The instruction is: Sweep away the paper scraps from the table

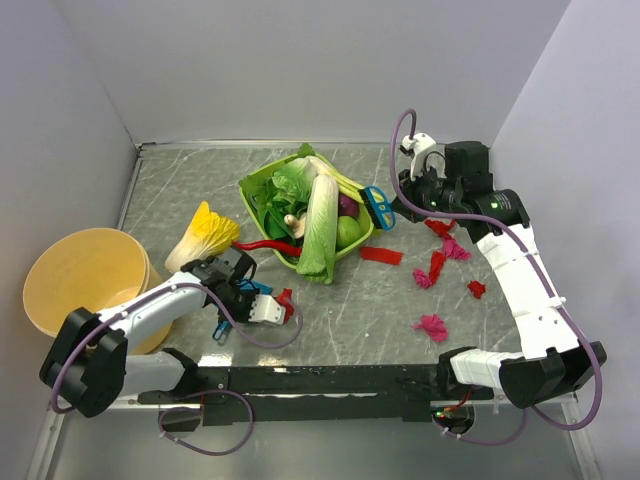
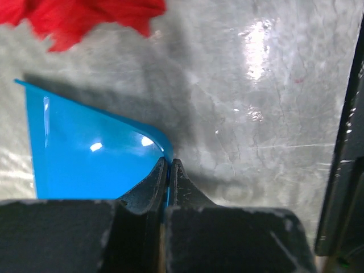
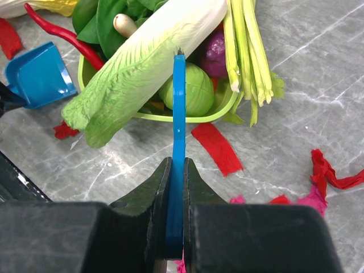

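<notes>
Red and magenta paper scraps lie on the table (image 1: 200, 180): a flat red strip (image 1: 380, 254) (image 3: 216, 148), tufts (image 1: 452, 248) beside my right arm, a magenta one (image 1: 432, 326) nearer the front, and a red piece (image 1: 287, 300) (image 2: 85, 17) by the blue dustpan (image 1: 262, 289) (image 2: 85, 153) (image 3: 37, 74). My left gripper (image 1: 255, 292) (image 2: 169, 162) is shut on the dustpan's thin rim, low over the table. Over by the basket, my right gripper (image 1: 405, 205) (image 3: 176, 162) is shut on a blue brush (image 1: 378, 208) (image 3: 179, 102).
A green basket (image 1: 255, 190) (image 3: 170, 118) of vegetables stands mid-table, with a red chili (image 1: 265, 245) (image 3: 57, 31) hanging over its rim. A yellow cabbage (image 1: 205, 235) lies left of it. A tan bucket (image 1: 85, 275) sits at the left edge. White walls enclose the table.
</notes>
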`<move>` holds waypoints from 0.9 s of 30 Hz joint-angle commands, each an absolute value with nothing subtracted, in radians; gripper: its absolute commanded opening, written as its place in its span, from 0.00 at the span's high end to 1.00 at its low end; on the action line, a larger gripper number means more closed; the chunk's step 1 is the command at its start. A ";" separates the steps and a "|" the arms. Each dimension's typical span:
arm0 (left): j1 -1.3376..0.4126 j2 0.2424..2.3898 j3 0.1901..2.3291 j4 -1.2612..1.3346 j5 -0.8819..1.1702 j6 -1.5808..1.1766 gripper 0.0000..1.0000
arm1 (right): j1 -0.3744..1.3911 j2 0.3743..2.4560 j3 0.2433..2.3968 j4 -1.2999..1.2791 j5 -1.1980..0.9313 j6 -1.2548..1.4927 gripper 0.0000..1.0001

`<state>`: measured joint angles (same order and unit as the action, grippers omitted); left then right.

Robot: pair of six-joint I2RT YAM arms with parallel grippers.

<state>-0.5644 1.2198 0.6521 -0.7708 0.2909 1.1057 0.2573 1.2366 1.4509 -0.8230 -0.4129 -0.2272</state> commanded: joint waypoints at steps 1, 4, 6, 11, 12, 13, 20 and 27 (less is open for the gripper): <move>-0.603 1.238 0.640 -0.732 0.304 1.262 0.99 | 0.256 1.224 1.473 -0.804 -0.420 -0.236 1.00; -0.633 1.224 0.626 -0.694 0.321 1.311 0.99 | 0.258 1.218 1.462 -0.802 -0.413 -0.238 1.00; -0.646 1.212 0.614 -0.675 0.333 1.348 0.99 | 0.256 1.215 1.457 -0.802 -0.416 -0.239 1.00; -0.647 1.212 0.595 -0.629 0.361 1.371 0.97 | 0.256 1.224 1.463 -0.810 -0.416 -0.244 1.00; -0.647 1.207 0.597 -0.624 0.359 1.350 0.84 | 0.258 1.229 1.471 -0.811 -0.416 -0.245 1.00; -0.647 1.189 0.601 -0.623 0.356 1.338 0.78 | 0.256 1.230 1.474 -0.813 -0.414 -0.247 1.00; -0.588 1.046 0.666 -0.690 0.361 1.101 0.45 | 0.256 1.236 1.465 -0.811 -0.408 -0.249 1.00; -0.542 1.014 0.752 -0.793 0.265 0.620 0.24 | 0.256 1.244 1.462 -0.801 -0.416 -0.239 1.00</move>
<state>-0.5606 1.0149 0.6937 -0.7090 0.2970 0.9207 0.2573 1.2369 1.4509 -0.8234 -0.4110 -0.2405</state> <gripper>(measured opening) 0.730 0.133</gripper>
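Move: The left gripper already holds the dustpan by its handle, with the pan about 5 cm ahead and 5 cm to the right. The red scrap it is being taken towards lies some 11 cm right and 4 cm ahead, roughly 2 cm lower. The vegetable basket stands about 23 cm ahead and 17 cm right, another red strip 8 cm ahead and 7 cm left. From the right hand, holding the brush, that red scrap is about 10 cm back, 24 cm left and 29 cm down. Keep the left fingers shut on the handle and slide the dustpan about 3 cm right towards the red scrap, low over the table, turning it clockwise some 15 degrees. Then open wide to let go of the handle and lift the empty gripper about 6 cm, easing slightly forward and twisting back counter-clockwise. Hold the brush still in the right hand. ##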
